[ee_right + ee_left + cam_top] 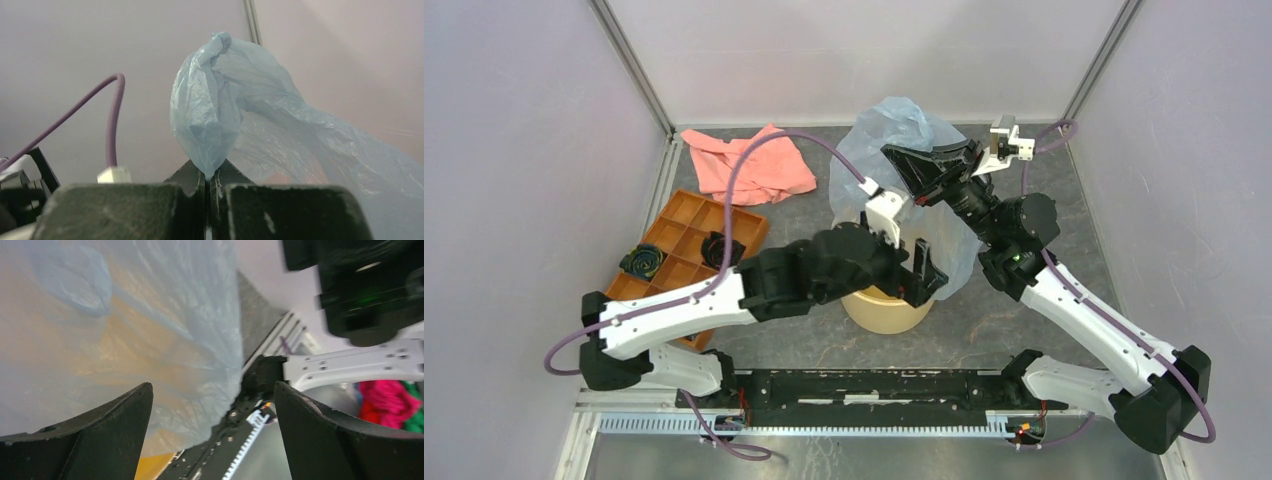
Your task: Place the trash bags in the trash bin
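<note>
A pale blue-grey trash bag [894, 130] hangs lifted above the table, its film draping down over the pale yellow trash bin [886, 312]. My right gripper [892, 155] is shut on a bunched fold of the bag [210, 115], which balloons up out of the pinched fingertips of that gripper [207, 175]. My left gripper [932, 280] is open at the bin's right side, with nothing between its fingers. In the left wrist view the bag [165, 315] fills the left half, just beyond the left gripper [212, 387]. The bin [150, 467] shows yellow through and below the film.
A salmon-pink cloth [754, 165] lies at the back left. An orange compartmented tray [689, 240] with black items [642, 262] sits on the left. White walls enclose the table on three sides, and a black rail [874, 385] runs along the near edge.
</note>
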Tool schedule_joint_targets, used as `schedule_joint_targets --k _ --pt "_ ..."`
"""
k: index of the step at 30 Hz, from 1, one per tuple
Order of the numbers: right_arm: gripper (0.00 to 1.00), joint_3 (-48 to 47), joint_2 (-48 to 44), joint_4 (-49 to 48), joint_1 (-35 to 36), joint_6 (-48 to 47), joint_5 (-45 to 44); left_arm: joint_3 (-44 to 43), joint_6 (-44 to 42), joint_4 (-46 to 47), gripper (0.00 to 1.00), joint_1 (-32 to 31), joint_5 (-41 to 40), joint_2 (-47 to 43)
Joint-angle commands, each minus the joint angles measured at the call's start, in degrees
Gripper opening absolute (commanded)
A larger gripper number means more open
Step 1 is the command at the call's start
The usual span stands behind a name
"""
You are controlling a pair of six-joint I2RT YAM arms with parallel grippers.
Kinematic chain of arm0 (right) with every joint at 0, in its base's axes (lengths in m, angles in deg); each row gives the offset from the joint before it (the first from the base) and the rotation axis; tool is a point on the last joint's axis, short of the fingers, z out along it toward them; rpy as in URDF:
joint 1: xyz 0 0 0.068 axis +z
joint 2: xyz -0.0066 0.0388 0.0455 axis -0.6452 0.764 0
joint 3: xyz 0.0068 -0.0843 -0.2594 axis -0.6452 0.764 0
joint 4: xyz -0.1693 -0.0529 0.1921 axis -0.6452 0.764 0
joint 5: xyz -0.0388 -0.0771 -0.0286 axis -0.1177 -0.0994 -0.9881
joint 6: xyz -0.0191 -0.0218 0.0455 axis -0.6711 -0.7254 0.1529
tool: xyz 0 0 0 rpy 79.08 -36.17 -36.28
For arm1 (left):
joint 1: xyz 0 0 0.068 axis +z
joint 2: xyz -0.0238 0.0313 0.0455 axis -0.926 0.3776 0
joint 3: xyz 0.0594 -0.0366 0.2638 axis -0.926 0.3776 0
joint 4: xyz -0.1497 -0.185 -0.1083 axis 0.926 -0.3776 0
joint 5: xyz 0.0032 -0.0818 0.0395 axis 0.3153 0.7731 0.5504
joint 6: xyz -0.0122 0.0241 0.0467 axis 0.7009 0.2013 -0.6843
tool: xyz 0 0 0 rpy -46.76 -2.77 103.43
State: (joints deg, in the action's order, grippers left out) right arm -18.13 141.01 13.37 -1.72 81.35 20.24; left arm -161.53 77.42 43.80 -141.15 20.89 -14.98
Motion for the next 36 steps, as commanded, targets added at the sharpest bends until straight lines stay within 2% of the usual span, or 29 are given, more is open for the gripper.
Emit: schedule_joint_targets --k 1,5,7,8,10,12,13,16,19,22,25,27,30,32,33,36 --pt "0.01 -2.6 -1.5 1.6 -0.2 1.5 -1.6 2.1 -5.8 8.2 0.96 -1.1 -7.9 0.6" --pt "0.01 -2.9 -1.7 2.0 -0.1 1.8 -2.3 3.3 -5.9 8.7 0.97 -2.3 -9.4 2.9" --pt "0.01 -3.0 -1.6 2.0 -0.2 2.1 -2.3 4.1 -5.7 8.8 0.93 -2.4 -10.6 3.5" --pt "0.01 -3.0 -1.6 1.8 -0.2 2.3 -2.1 4.1 -5.5 8.3 0.89 -2.4 -11.3 4.0" --pt "0.01 -3.0 -1.4 1.5 -0.1 2.6 -2.1 3.4 -4.6 6.2 0.72 -2.4 -13.7 4.9" --pt "0.01 -3.3 -1.5 1.5 -0.1 2.5 -2.2 2.8 -4.1 3.9 0.67 -2.4 -15.5 5.6" --pt "0.01 -3.3 -1.3 1.5 -0.2 2.4 -2.3 2.8 -4.1 3.4 0.67 -2.4 -15.4 5.6" --pt "0.01 -4.4 -0.7 1.6 -0.2 2.3 -1.9 4.8 -4.2 4.6 0.85 -2.4 -10.9 4.0" --pt "0.01 -4.6 -0.7 1.6 -0.2 2.4 -1.8 5.5 -4.3 5.6 0.98 -2.3 -4.1 2.6" --pt "0.01 -4.5 -0.9 1.3 -0.2 2.5 -2.0 5.8 -4.0 6.7 1.00 -2.3 0.9 1.8" --pt "0.01 -4.5 -0.9 1.0 -0.1 3.1 -2.0 4.8 -4.2 5.0 1.00 -2.3 -0.3 3.4" --pt "0.01 -4.5 -0.7 0.8 -0.1 3.6 -1.9 3.2 -4.0 2.4 0.91 -2.3 -3.2 5.4" --pt "0.01 -4.9 -0.5 0.9 -0.2 3.9 -1.7 0.7 -3.7 -1.2 0.69 -2.3 -8.1 8.3" --pt "0.01 -5.1 -0.6 0.9 -0.1 4.1 -1.7 -0.8 -3.5 -3.6 0.54 -2.2 -11.7 9.3" --pt "0.01 -5.4 -0.6 0.9 -0.1 4.3 -1.8 -1.0 -3.0 -4.7 0.40 -2.0 -13.8 9.4" --pt "0.01 -6.3 -0.6 0.7 -0.1 4.6 -1.9 0.1 -0.3 -7.3 0.18 -0.7 -20.7 8.0"
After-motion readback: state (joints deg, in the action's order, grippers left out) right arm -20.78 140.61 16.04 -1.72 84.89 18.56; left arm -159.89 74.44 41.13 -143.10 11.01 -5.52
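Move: The bag's near side, draped over the trash bin, hangs about 8 cm below my open left fingers, roughly 2 cm ahead and 1 cm to their right. The bin's middle is some 25 cm below that hand, about 3 cm ahead and 3 cm left. The bag's gathered top, held shut in my right fingers, is about 10 cm ahead, 5 cm left and 13 cm above the left hand. From my right hand, the near side lies about 8 cm back, 6 cm right and 21 cm down. I sink my left hand about 8 cm towards the bag's near side over the bin, tipping its fingers some 15 degrees farther down. On the way I half-close them while easing about 2.5 cm forward, open them wide again as I draw back, then close well over halfway on the plastic. My right hand keeps its pinch on the gathered top, rising barely 1.5 cm. ##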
